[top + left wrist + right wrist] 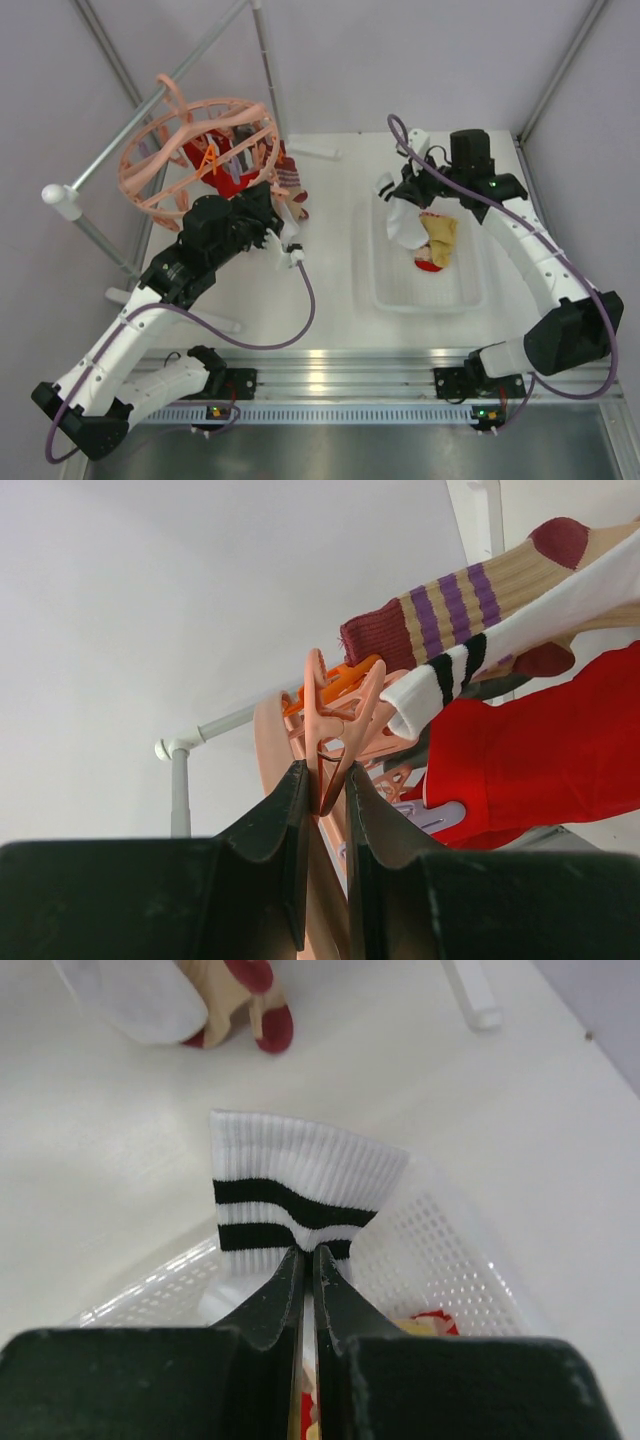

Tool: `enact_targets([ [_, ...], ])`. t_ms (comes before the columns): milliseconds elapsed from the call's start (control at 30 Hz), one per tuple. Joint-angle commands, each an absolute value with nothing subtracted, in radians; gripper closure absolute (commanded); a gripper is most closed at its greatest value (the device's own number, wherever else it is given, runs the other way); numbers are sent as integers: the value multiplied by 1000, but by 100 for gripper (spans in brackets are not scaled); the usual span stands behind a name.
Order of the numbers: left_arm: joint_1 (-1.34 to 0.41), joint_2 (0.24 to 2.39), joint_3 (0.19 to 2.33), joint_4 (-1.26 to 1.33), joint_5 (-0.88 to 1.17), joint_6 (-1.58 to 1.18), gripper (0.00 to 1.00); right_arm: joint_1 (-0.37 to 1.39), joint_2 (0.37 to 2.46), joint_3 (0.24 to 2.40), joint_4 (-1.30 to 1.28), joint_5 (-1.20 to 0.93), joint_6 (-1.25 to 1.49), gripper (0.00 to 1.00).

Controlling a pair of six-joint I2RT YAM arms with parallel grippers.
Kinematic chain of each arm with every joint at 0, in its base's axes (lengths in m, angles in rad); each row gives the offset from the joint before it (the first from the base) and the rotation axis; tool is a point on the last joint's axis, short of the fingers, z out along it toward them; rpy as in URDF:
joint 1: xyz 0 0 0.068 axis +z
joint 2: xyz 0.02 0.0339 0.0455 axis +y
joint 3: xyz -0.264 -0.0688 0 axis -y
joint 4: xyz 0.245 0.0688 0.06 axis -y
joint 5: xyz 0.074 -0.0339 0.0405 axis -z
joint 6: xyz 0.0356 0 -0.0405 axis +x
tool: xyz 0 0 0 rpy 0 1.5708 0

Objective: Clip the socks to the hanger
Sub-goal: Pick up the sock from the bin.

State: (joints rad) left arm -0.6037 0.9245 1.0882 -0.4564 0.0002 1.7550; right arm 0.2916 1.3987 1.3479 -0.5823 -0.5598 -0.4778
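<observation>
The peach-pink hanger (195, 150) hangs from the rail at the back left. Several socks are on it, among them a beige one with purple stripes (450, 610), a white one with black stripes (470, 665) and a red one (540, 760). My left gripper (328, 780) is shut on the tails of a peach clip (335, 720) of the hanger. My right gripper (308, 1252) is shut on the cuff of a white sock with black stripes (300, 1180), held just above the basket (425, 295). A mustard sock (440, 232) and a red sock (428, 263) lie in the basket.
The grey metal rail (150, 100) runs diagonally at the back left, with a white end cap (60, 200). A white bar (320, 152) lies on the table behind the hanger. The enclosure walls stand close on all sides.
</observation>
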Motion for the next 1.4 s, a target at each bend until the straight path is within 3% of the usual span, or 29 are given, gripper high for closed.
enact_targets([
  [0,-607,917,1080,-399,43,1703,100,301,1374,1448,-502,-702,-440,100],
  [367,-607,911,1072,-382,40,1655,100,463,1437,1581,-279,-723,-311,100],
  [600,-607,904,1065,-365,51,1603,100,600,1506,1493,-221,-703,-419,100],
  [1000,-606,859,989,-285,90,1658,100,630,1591,1558,-265,-876,-457,100],
  [1367,-606,841,959,-287,121,1715,100,666,1631,1637,-374,-847,-531,100],
])
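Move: The right hand already holds the white sock by its striped cuff. The clip it goes for, pinched in the left fingers, lies about 24 cm to its left, 3 cm back and 9 cm higher. Hanging under the rim are a white sock, some 25 cm left, 5 back and 2 lower, and the tan striped sock, 23 left and 2 ahead, level in height. The bin's middle is 9 cm right, 2 back and 23 below. From the left hand point the clip is 3 cm ahead, 2 right, 1 lower. Keeping its pinch on the white sock's cuff, the right hand swings some 18 cm left and about 5 cm back towards the clip, arcing up about 12 cm before dipping to finish roughly 6 cm higher, slowing beside the hanger and turning about 35 degrees counter-clockwise. The left fingers keep hold of the clip, staying nearly in place with a slight roll. ##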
